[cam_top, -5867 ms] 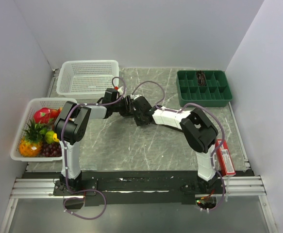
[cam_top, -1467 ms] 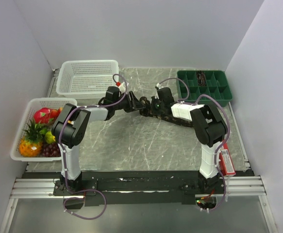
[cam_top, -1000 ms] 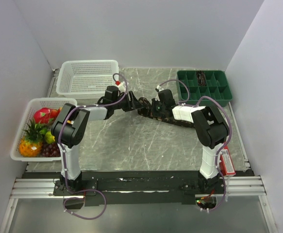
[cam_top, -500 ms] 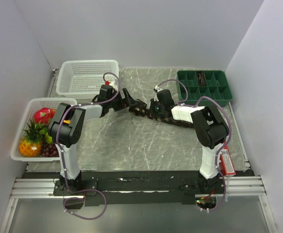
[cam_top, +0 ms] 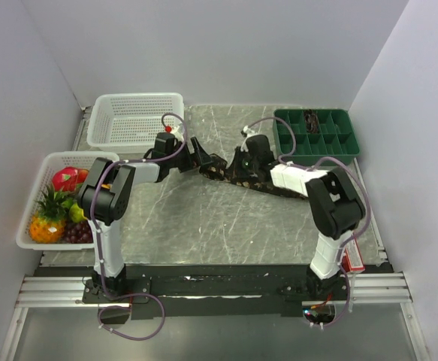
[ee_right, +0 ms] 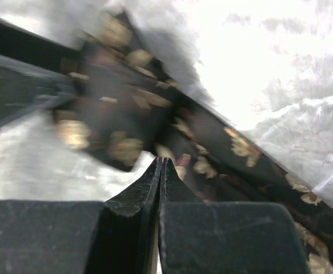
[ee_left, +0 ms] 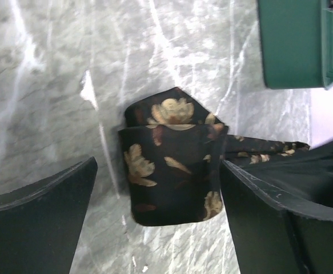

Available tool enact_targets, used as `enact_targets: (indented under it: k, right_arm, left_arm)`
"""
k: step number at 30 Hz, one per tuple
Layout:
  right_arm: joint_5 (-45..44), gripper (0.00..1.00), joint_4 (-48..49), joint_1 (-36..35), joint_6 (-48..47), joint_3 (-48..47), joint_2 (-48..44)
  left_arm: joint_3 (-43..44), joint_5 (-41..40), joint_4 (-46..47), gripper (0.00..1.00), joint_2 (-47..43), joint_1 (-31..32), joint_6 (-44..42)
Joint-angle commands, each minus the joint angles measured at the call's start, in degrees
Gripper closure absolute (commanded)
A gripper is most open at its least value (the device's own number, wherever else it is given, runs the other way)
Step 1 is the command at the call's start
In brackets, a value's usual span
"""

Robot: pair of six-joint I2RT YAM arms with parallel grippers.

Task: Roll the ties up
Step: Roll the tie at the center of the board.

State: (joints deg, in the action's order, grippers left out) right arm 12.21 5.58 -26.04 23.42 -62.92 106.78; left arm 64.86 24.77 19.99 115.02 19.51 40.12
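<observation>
One of the ties, dark with tan flower-like marks, lies on the marble table. Its end is folded into a short flat roll [ee_left: 169, 171], and the rest [ee_left: 269, 149] trails off to the right. My left gripper [ee_left: 157, 168] is open, with one finger on each side of the roll and neither touching it. In the top view the tie [cam_top: 217, 173] lies mid-table between my left gripper [cam_top: 202, 160] and my right gripper [cam_top: 235, 168]. In the right wrist view my right gripper [ee_right: 161, 164] is shut and empty, its tip just above the blurred tie [ee_right: 212, 142].
A green compartment tray [cam_top: 316, 135] stands at the back right, and its corner [ee_left: 292, 45] also shows in the left wrist view. An empty white basket [cam_top: 136, 120] stands at the back left, a basket of toy fruit [cam_top: 61, 199] at the left edge, and a red object [cam_top: 350, 244] by the right arm's base.
My left gripper has opened wide and let go of the tie's rolled end, drawing back a little to the left. The right gripper stays shut and has shifted slightly over the tie.
</observation>
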Motion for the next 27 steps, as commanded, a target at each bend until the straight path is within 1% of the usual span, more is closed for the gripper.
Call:
enact_targets:
  k: [1, 3, 4, 9, 11, 16, 23, 25, 27]
  right_arm:
    - [2.6, 1.00, 8.1, 1.0, 2.3, 0.2, -6.8]
    - [3.4, 1.00, 9.3, 1.2, 2.9, -1.0, -6.3]
    - [5.3, 1.00, 9.4, 1.2, 3.4, -1.6, -5.8]
    - [8.1, 1.00, 8.4, 1.1, 5.1, -6.8, 1.1]
    - [8.4, 1.00, 7.0, 1.2, 5.2, -9.1, 4.2]
    - [10.3, 1.00, 6.3, 1.0, 5.7, -10.8, 7.9]
    - [9.8, 1.00, 6.5, 0.4, 6.9, -9.1, 10.0]
    - [9.8, 1.00, 5.9, 0.4, 6.9, -9.6, 11.0]
    - [9.4, 1.00, 5.4, 0.3, 7.2, -10.3, 12.4]
  left_arm:
    - [-0.7, 3.0, 5.4, 0.08, 0.1, -0.2, 0.8]
    - [-1.0, 3.0, 5.8, 0.11, 0.6, -0.1, 0.9]
    - [-1.1, 3.1, 6.0, 0.13, 0.6, -0.1, 0.9]
    - [-1.1, 3.1, 6.4, 0.23, 1.3, -0.1, 1.3]
    - [-1.1, 3.3, 6.6, 0.24, 1.6, -0.1, 1.4]
    - [-1.5, 3.6, 6.9, 0.26, 2.0, -0.1, 1.4]
    - [-1.5, 2.9, 6.5, 0.29, 2.4, -0.1, 1.3]
    - [-1.9, 2.6, 6.9, 0.28, 2.1, -0.1, 1.5]
    - [-2.5, 2.9, 7.3, 0.25, 2.0, -0.1, 1.5]
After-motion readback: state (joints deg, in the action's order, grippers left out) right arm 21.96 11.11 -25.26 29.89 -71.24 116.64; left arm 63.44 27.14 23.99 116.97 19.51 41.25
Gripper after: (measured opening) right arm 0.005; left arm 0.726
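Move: The rolled part of the tie sits between the left hand's wide-open fingers, its middle about 2 cm to the right of that hand and 2 cm below. From the right hand's shut tips, just lifted off the tail, the roll is some 5 cm to the left, 2 cm ahead and 2 cm lower. The tail's middle lies about 10 cm right of the right hand and 3 cm back; the green box, 23 cm right and 11 cm ahead. The right hand's shut tips come down on the tie at the roll's right edge, after hopping up about 7 cm and over, forward and to the left, to finish some 5 cm nearer the left hand at roughly their starting height. Meanwhile the left fingers close about a quarter of the way around the roll as the hand settles 1 cm lower. ##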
